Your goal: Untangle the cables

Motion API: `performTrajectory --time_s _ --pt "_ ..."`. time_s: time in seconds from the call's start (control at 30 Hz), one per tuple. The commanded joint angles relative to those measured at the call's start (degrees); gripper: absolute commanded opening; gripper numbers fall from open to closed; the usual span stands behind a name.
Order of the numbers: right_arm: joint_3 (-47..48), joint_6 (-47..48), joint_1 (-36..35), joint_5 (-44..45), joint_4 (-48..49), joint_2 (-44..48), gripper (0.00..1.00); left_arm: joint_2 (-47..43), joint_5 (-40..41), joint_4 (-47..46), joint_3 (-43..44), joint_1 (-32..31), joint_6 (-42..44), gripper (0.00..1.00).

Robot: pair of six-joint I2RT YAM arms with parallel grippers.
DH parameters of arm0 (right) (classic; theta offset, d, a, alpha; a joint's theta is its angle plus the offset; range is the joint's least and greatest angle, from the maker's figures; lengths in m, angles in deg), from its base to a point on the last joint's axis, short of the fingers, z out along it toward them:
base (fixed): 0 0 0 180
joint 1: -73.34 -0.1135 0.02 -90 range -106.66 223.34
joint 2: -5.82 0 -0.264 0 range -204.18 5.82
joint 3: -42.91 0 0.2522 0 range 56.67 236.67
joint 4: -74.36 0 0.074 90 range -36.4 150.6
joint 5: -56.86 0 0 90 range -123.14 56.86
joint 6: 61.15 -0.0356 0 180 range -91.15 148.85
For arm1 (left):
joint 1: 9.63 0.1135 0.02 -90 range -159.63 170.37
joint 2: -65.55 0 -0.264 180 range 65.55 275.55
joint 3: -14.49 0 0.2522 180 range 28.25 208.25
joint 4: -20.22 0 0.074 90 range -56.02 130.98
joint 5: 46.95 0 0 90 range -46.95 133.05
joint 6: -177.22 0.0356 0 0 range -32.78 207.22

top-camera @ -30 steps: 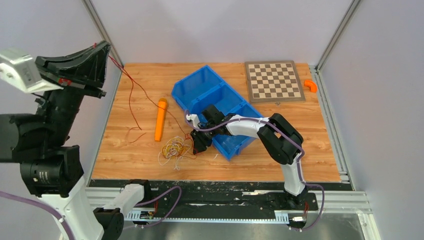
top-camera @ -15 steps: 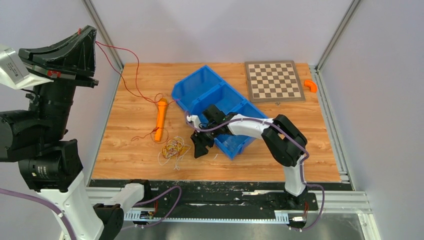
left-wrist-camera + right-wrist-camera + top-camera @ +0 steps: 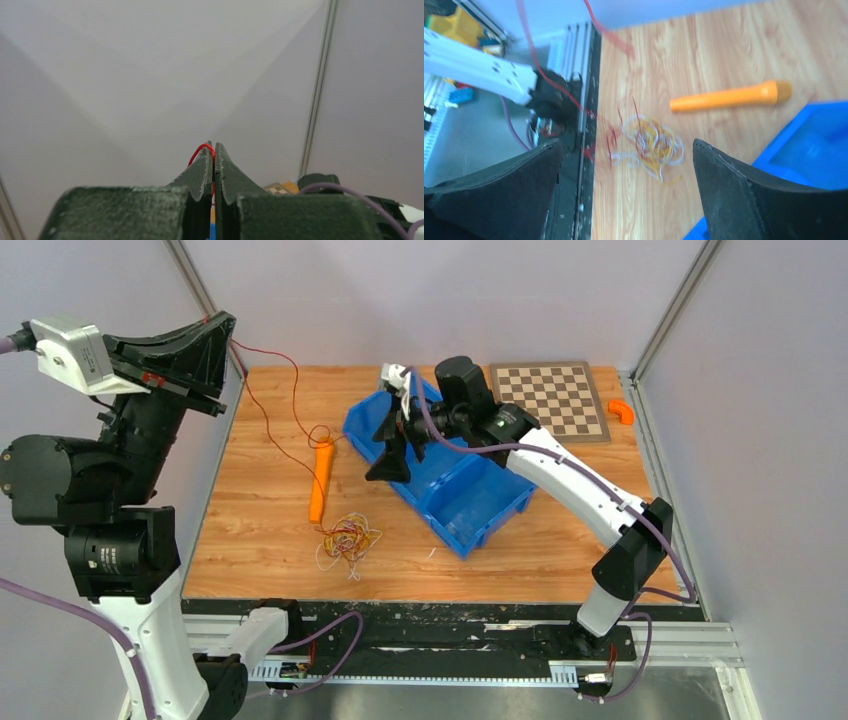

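Observation:
The cables point(image 3: 347, 538) lie as a small white, yellow and red tangle on the wooden table near its front, and show blurred in the right wrist view point(image 3: 651, 142). One red cable point(image 3: 296, 400) runs from the tangle up to my left gripper point(image 3: 226, 336), which is raised high at the left. In the left wrist view the left gripper point(image 3: 214, 148) is shut on that red cable point(image 3: 201, 149), which loops over one fingertip. My right gripper point(image 3: 388, 450) hangs open over the blue bin's left edge, empty, well above the tangle point(image 3: 625, 145).
A blue three-compartment bin point(image 3: 470, 495) sits mid-table; its corner shows in the right wrist view point(image 3: 819, 150). An orange cylinder point(image 3: 320, 480) point(image 3: 729, 96) lies left of it. A chessboard point(image 3: 548, 402) and a small orange piece point(image 3: 622, 411) are at the back right.
My right gripper opened wide and rose from beside the tangle to above the bin's left edge. The left gripper stayed shut on the red cable and shifted slightly; the cable's slack shifted.

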Motion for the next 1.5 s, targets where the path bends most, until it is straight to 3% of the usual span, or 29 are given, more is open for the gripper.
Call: performTrajectory --time_s 0.0,0.2,0.33,0.67,0.73,0.93,1.03,1.17,1.3,1.37,1.47 --pt "10.1 -5.9 -0.7 -2.6 3.0 -2.0 1.00 -0.4 -3.5 -2.3 -2.4 0.3 -4.6 0.00" --pt "14.5 -2.6 -1.0 -2.7 2.9 0.1 1.00 -1.0 -11.3 -2.6 -9.7 0.3 -8.4 0.00" --pt "13.9 -3.1 -3.9 -4.1 3.2 -1.0 1.00 -1.6 -15.3 -7.9 -14.7 0.3 -13.3 0.00" --pt "8.2 2.0 -11.6 6.0 7.5 -9.0 0.98 0.3 -14.5 -8.1 -11.9 0.3 -15.4 0.00" --pt "7.4 1.8 -11.7 6.1 7.9 -10.0 0.86 0.2 -13.6 -7.3 -11.4 0.3 -14.5 0.00" --pt "2.0 0.1 -11.7 5.8 8.9 -8.6 0.27 0.1 -6.1 -3.7 -9.6 0.3 -10.1 0.00" --pt "-0.5 -0.9 -11.7 5.4 8.9 -6.7 0.03 0.1 -0.9 -0.9 -9.6 0.3 -7.7 0.00" --pt "-1.1 -2.4 -11.6 4.2 9.5 -3.1 0.00 -0.5 6.3 7.1 -13.5 0.3 -2.7 0.00" --pt "2.0 -5.0 -10.5 3.1 10.5 -1.0 0.00 -3.8 2.8 7.8 -24.3 0.3 3.0 0.41" --pt "4.1 -8.4 -8.8 1.0 11.2 -1.3 0.00 -5.2 2.4 9.5 -28.1 0.3 4.5 0.57" --pt "6.5 -14.0 -6.4 -1.6 12.8 -2.0 0.00 -6.7 0.8 12.0 -33.0 0.3 5.7 0.65"
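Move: The hanging strand of the red cable that the open right hand goes for lies about 10 cm to its left, 5 cm back and 7 cm below; it hangs nearly straight under the closed left fingers, which hold the cable some 43 cm higher. From the right hand, the yellow-white cable tangle is about 7 cm left, 3 cm back and 28 cm down, the orange handle 13 cm left and 8 cm ahead, and the blue bin 10 cm right and 12 cm ahead, both near table level. The right hand first rises about 9 cm with its fingers wide, then swings left and back and sinks past its starting height to shut on the hanging red cable well above the tangle, and climbs again some 8 cm with the fingers closed. Meanwhile the left hand, still gripping the cable up high, sinks and reaches forward and right, eases back a little, and once the right fingers are shut it opens and lets go while dropping faster and forward, ending about 20 cm lower with its fingers tipped down some 30 degrees. ##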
